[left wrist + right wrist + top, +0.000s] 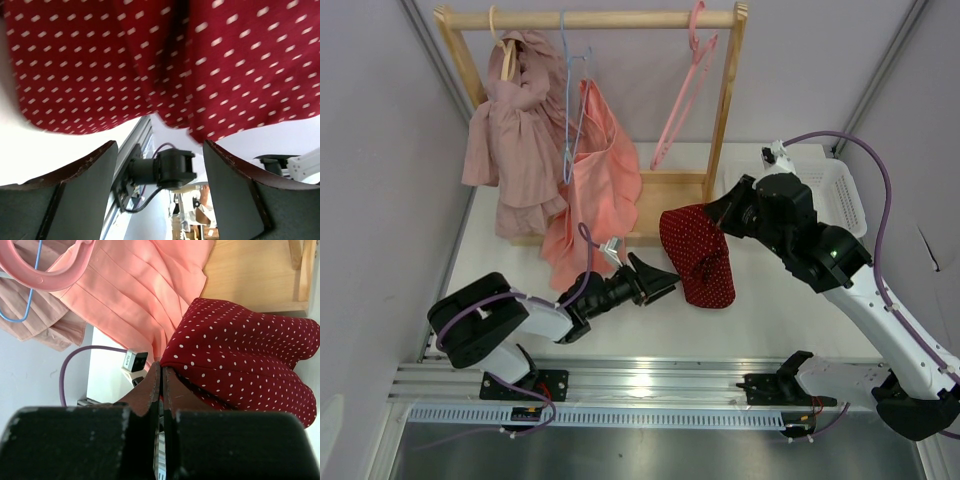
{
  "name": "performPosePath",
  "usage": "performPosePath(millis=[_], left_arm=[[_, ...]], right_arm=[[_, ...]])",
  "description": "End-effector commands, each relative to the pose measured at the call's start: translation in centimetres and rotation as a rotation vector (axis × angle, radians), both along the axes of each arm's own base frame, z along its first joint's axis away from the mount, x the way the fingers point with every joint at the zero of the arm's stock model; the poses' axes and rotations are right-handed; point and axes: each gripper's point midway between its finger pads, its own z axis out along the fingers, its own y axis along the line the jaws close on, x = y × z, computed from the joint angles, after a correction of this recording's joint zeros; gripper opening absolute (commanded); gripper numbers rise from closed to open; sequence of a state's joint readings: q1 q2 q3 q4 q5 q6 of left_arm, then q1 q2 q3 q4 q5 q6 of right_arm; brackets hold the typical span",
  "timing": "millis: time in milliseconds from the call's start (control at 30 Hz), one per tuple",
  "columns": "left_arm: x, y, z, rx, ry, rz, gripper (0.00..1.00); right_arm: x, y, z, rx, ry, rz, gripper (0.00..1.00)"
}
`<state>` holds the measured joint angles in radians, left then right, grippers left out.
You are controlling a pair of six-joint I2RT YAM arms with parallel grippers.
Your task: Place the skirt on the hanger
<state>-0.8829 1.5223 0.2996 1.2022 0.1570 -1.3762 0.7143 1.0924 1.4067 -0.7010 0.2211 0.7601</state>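
The dark red polka-dot skirt [700,258] hangs bunched over the table's middle, its top corner pinched in my right gripper [717,215], which is shut on the cloth. In the right wrist view the skirt [245,347] spreads right of the closed gripper [161,366]. My left gripper [666,279] reaches in from the left with its jaws open, its tips just short of the skirt's left edge. In the left wrist view the skirt [100,60] fills the top beyond the open gripper [160,145], which holds nothing. The pink hanger [686,92] [47,271] hangs on the rail's right end.
A wooden clothes rack [725,100] stands at the back. On it hang a dusty-pink ruffled garment [510,150], a salmon-pink garment [595,190] and a light blue wire hanger [568,120]. A white basket [840,190] sits behind the right arm. A metal rail [650,375] lines the near edge.
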Motion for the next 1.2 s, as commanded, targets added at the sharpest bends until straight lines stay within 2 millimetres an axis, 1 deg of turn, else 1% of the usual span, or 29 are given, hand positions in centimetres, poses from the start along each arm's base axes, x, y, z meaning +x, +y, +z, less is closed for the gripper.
performPosePath(millis=[0,200,333,367,400,500,567,767,867,900,967,1133,1167], left_arm=[[-1.2,2.0,14.9,-0.455,-0.395,0.035,0.75],[-0.8,2.3,15.8,-0.472,-0.415,0.054,0.75],[0.0,2.1,15.8,-0.47,-0.411,0.072,0.75],[0.2,2.0,15.3,-0.463,-0.4,0.075,0.75],[0.4,2.0,15.4,-0.462,-0.4,0.079,0.75],[0.6,2.2,16.1,-0.47,-0.424,0.095,0.74],[0.6,2.2,17.1,-0.486,-0.451,0.101,0.73],[1.0,2.1,17.6,-0.504,-0.448,0.107,0.69],[1.0,2.2,18.1,-0.515,-0.457,0.11,0.65],[1.0,2.1,18.3,-0.518,-0.461,0.108,0.61],[0.9,2.1,18.6,-0.525,-0.466,0.105,0.57],[0.6,2.5,19.1,-0.536,-0.474,0.101,0.4],[0.5,2.6,19.3,-0.54,-0.477,0.102,0.32]], right_arm=[[-0.2,-0.2,3.2,0.068,-0.064,-0.014,0.0],[-0.2,0.1,3.2,0.074,-0.06,-0.009,0.0],[-0.2,0.4,3.2,0.081,-0.056,-0.004,0.0],[-0.2,0.4,3.3,0.086,-0.058,-0.004,0.0],[-0.1,0.5,3.2,0.084,-0.056,-0.002,0.0],[-0.2,0.6,3.2,0.085,-0.048,0.001,0.0],[-0.2,0.6,3.3,0.092,-0.048,-0.001,0.0],[-0.3,0.7,3.7,0.11,-0.053,0.0,0.0],[-0.3,0.7,3.8,0.116,-0.051,-0.001,0.0],[-0.3,0.8,3.8,0.117,-0.049,0.001,0.0],[-0.3,0.8,3.7,0.117,-0.046,-0.003,0.0],[-0.3,0.6,3.2,0.109,-0.038,-0.011,0.0],[-0.2,0.6,3.1,0.105,-0.035,-0.015,0.0]])
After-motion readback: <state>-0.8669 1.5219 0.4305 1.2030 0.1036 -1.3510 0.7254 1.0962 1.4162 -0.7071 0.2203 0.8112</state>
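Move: The red dotted skirt hangs from the closed right gripper. Its middle is about 7 cm right of the open left gripper, 4 cm ahead and some 5 cm higher, its left edge nearer still. From the right hand, that middle is about 14 cm below, 3 cm back and 3 cm left. The peach garment hangs about 17 cm left and 15 cm ahead of the left gripper; the rack's wooden base lies about 22 cm straight ahead and 12 cm below. Bring the left gripper up about 5 cm and forward some 3 cm, drifting slightly right, to the left edge of the hanging skirt. Let the fingertips tilt up a little, some 5 to 10 degrees, and stay open on the way; near the top, close them to about half their former gap around a fold of cloth. Keep the right gripper shut on its corner, almost still. ##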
